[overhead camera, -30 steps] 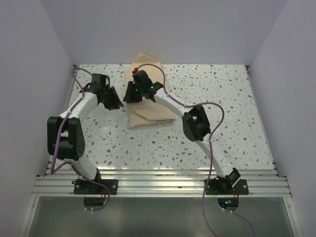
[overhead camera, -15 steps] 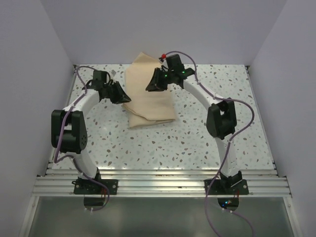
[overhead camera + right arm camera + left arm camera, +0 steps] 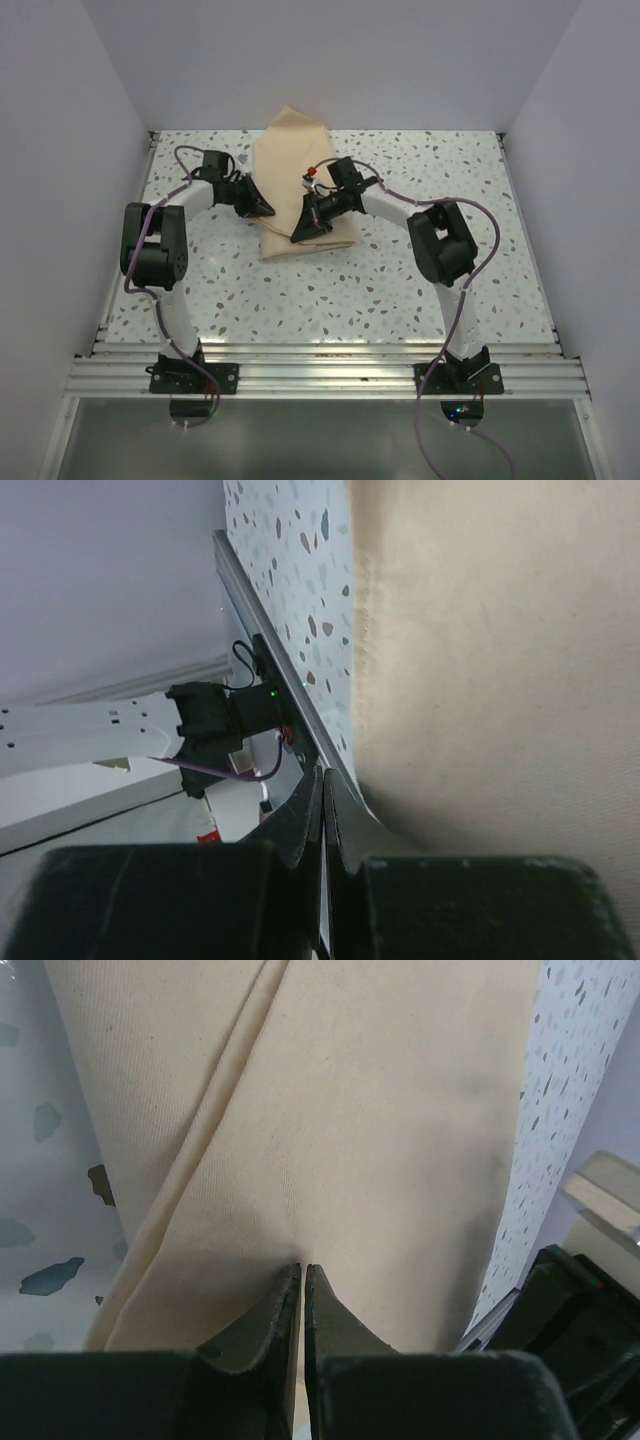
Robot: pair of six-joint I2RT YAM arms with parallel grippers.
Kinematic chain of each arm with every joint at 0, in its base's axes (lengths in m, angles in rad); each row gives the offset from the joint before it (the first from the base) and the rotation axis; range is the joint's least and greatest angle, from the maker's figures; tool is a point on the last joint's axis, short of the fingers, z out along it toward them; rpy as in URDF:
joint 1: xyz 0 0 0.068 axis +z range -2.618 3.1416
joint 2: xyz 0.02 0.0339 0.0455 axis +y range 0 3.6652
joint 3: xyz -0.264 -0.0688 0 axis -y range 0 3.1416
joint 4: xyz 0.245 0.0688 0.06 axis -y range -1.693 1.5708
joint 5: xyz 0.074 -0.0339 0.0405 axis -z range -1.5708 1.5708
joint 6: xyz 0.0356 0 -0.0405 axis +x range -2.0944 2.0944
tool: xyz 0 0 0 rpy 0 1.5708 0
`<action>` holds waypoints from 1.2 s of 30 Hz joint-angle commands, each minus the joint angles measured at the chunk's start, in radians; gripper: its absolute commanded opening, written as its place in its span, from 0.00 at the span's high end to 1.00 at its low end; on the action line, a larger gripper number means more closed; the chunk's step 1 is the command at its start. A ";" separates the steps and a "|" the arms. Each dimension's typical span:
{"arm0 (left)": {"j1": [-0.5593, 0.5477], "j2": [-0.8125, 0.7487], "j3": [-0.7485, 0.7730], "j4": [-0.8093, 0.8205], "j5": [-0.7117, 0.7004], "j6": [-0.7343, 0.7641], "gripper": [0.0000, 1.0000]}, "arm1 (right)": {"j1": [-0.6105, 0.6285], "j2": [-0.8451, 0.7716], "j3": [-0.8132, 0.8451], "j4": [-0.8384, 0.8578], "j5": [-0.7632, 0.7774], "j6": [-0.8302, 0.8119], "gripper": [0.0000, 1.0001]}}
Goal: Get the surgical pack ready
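The surgical pack shows as a tan fabric sheet (image 3: 300, 160), folded into a long bundle at the back middle of the speckled table. My left gripper (image 3: 265, 210) is at the bundle's left edge. In the left wrist view its jaws (image 3: 302, 1268) stand almost together, pinching a small pucker of the fabric (image 3: 380, 1110). My right gripper (image 3: 298, 234) hovers above the bundle's near end. In the right wrist view its jaws (image 3: 322, 772) are pressed together, with nothing between them, at the edge of the fabric (image 3: 500, 680).
White walls enclose the table on three sides. An aluminium rail (image 3: 320, 372) with both arm bases runs along the near edge. The right gripper's black body (image 3: 575, 1330) sits close beside the left jaws. Speckled tabletop (image 3: 450, 200) lies bare to the right.
The right arm swung from the fabric's far end down to its near end and shut. The left gripper moved right onto the fabric's left edge and closed.
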 commanded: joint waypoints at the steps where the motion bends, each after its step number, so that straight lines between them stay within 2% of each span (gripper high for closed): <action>1: -0.001 0.004 -0.009 0.016 0.006 0.009 0.92 | -0.018 -0.036 -0.091 0.025 -0.059 -0.047 1.00; 7: -0.001 0.026 -0.012 0.004 -0.007 0.037 0.92 | -0.035 -0.059 -0.213 0.027 -0.039 -0.087 1.00; 14: 0.000 0.036 0.017 -0.035 -0.033 0.078 0.92 | -0.064 -0.099 -0.236 -0.010 0.033 -0.092 1.00; 21: 0.000 -0.009 0.080 -0.081 -0.027 0.098 0.91 | -0.205 -0.234 -0.303 -0.016 0.050 -0.098 1.00; 25: 0.003 -0.019 0.091 -0.076 -0.016 0.074 0.90 | -0.242 -0.207 -0.334 -0.027 0.061 -0.124 1.00; 33: 0.005 -0.010 0.097 -0.070 -0.011 0.063 0.90 | -0.250 -0.168 -0.469 0.070 0.107 -0.118 1.00; 36: 0.006 -0.011 0.106 -0.079 -0.022 0.078 0.90 | -0.268 -0.177 -0.475 0.043 0.133 -0.130 1.00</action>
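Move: Near the pack's near-right corner is where the right hand, shut and empty above the near side of the wrap, is going: the corner lies some 15 cm to its right, 3 cm ahead and 6 cm below. The near-left corner is about 9 cm to its left and 2 cm back; the left-side fold, under the left fingers, is about 8 cm left and 9 cm ahead. From the left hand the near-right corner lies about 22 cm right and 6 cm back. Dipping about 6 cm with a slight draw back and right at the near side of the pack, the shut right hand then lifts, swings right and forward across the wrap, and sinks again, drawing back to bring its fingertips down against the near-right corner; its wrist turns some 15 degrees clockwise. The left fingertips keep resting on the left fold, dipping a centimetre and easing back up. ##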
